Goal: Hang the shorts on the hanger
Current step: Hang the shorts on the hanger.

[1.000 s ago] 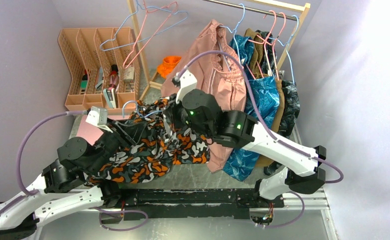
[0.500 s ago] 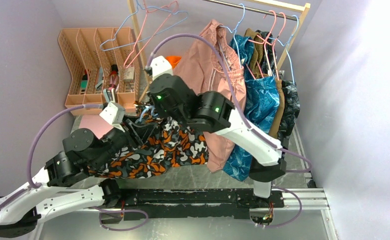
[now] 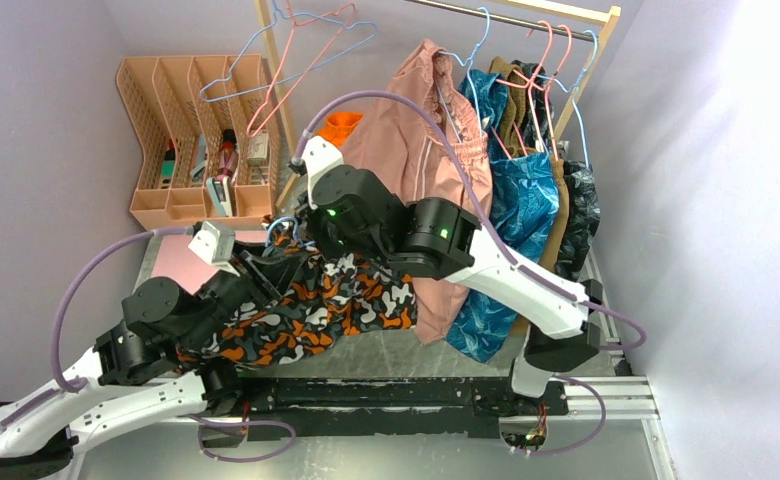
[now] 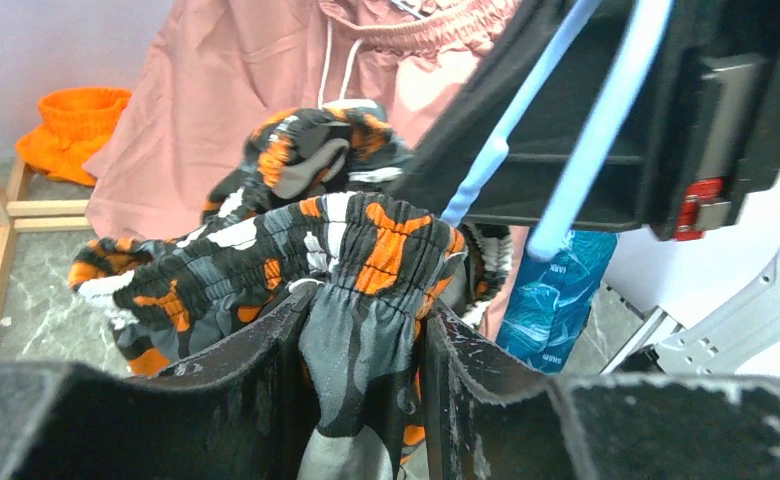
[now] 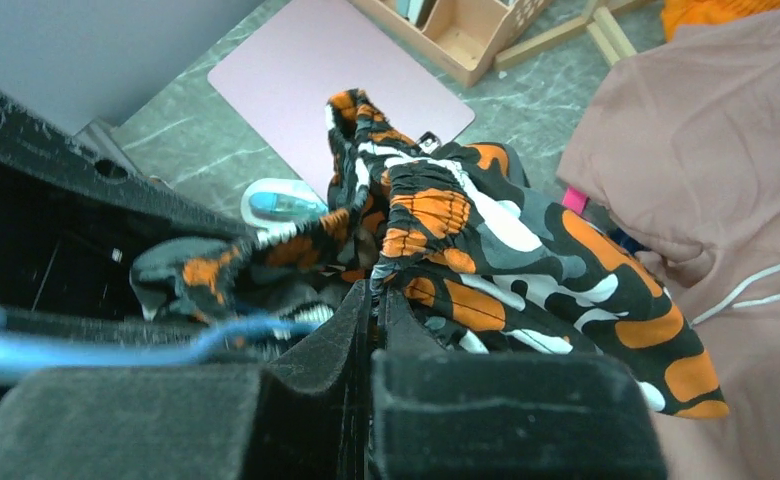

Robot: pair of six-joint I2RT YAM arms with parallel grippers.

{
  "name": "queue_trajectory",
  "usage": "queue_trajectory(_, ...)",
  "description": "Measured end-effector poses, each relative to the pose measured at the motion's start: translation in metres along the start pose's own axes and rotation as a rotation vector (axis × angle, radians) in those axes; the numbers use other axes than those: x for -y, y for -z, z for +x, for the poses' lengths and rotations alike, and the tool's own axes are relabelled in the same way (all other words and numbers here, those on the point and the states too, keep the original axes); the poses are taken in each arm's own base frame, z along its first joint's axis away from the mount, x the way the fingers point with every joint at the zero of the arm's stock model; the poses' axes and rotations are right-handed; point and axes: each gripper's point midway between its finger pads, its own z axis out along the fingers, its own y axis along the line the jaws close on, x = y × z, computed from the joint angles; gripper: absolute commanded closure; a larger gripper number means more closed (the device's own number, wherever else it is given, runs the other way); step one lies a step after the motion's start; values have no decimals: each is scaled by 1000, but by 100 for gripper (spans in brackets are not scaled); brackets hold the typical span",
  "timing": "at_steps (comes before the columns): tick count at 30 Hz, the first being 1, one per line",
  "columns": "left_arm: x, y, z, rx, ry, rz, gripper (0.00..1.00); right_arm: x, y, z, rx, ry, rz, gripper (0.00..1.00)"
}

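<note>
The camouflage-print shorts [image 3: 336, 300] hang bunched between both arms above the table. My left gripper [image 4: 366, 300] is shut on their gathered waistband [image 4: 376, 240], which fills the gap between the fingers. My right gripper [image 5: 373, 290] is shut, with a fold of the shorts [image 5: 486, 240] pinched at its tips. The light-blue hanger [image 3: 282, 222] sits just left of the right gripper. Its wire [image 5: 116, 345] runs beside the right gripper's left finger. Its bars [image 4: 591, 110] cross in front of the right gripper's body. The rest of the hanger is hidden by fabric.
A pink file organiser [image 3: 201, 130] stands at the back left, with a pink mat [image 3: 181, 262] before it. The wooden rack holds a dusty-pink garment [image 3: 436, 130], a blue leaf-print garment [image 3: 521, 190] and darker clothes. Spare hangers [image 3: 286, 50] hang on the rack post. An orange cloth [image 3: 341, 125] lies behind.
My right arm has swung a little left, carrying its gripper only a short way. The shorts have hardly shifted. My left arm has moved only slightly.
</note>
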Motion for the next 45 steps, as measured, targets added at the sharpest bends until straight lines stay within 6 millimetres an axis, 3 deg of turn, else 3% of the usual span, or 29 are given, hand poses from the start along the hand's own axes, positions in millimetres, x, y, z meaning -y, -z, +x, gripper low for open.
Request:
queue_trajectory(7,-19,12,0,75,81,-67,93,2,16,3,19,-37,-45,100)
queue_trajectory(15,-23,11,-7,139,131,-88,93,-13,24,-3,36,-57,-142,53)
queue_trajectory(20,-20,9,-6,154,169,-74,93,-17,25,-5,37,-56,-165,40)
queue_trajectory(26,-18,13,-12,184,214,-56,93,-3,36,-10,78,-64,-128,39)
queue_trajectory(31,-20,24,-24,228,255,-44,93,29,66,-7,160,-92,-47,40)
queue_trajectory(35,-24,31,-31,259,285,-48,93,40,79,0,203,-114,-39,40)
queue_trajectory(38,-26,33,-32,266,297,-57,93,36,75,0,210,-124,-53,40)
queue_trajectory(45,-25,27,-26,241,298,-67,93,22,37,13,151,-104,-42,43)
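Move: My closed right fingertips are on the far, right-hand part of the camo shorts' waistband, within about 1 cm. From my right hand, the waistband bunch that my left hand grips is about 7 cm back and 3 cm left, about level, and the blue hanger's hook is some 3 cm back, 3 cm left and 8 cm up. From my left hand, the far part of the band is roughly 7 cm ahead and 3 cm right. I open my right fingers to let go of the far waistband while easing back a couple of centimetres, swing that hand about 8 cm to the right and slightly up, then bring it some 4 cm back left and down with the open fingers facing the band. My left hand keeps gripping shorts and hanger, shifts about 4 cm left and rolls about 20 degrees, its left side dipping. ##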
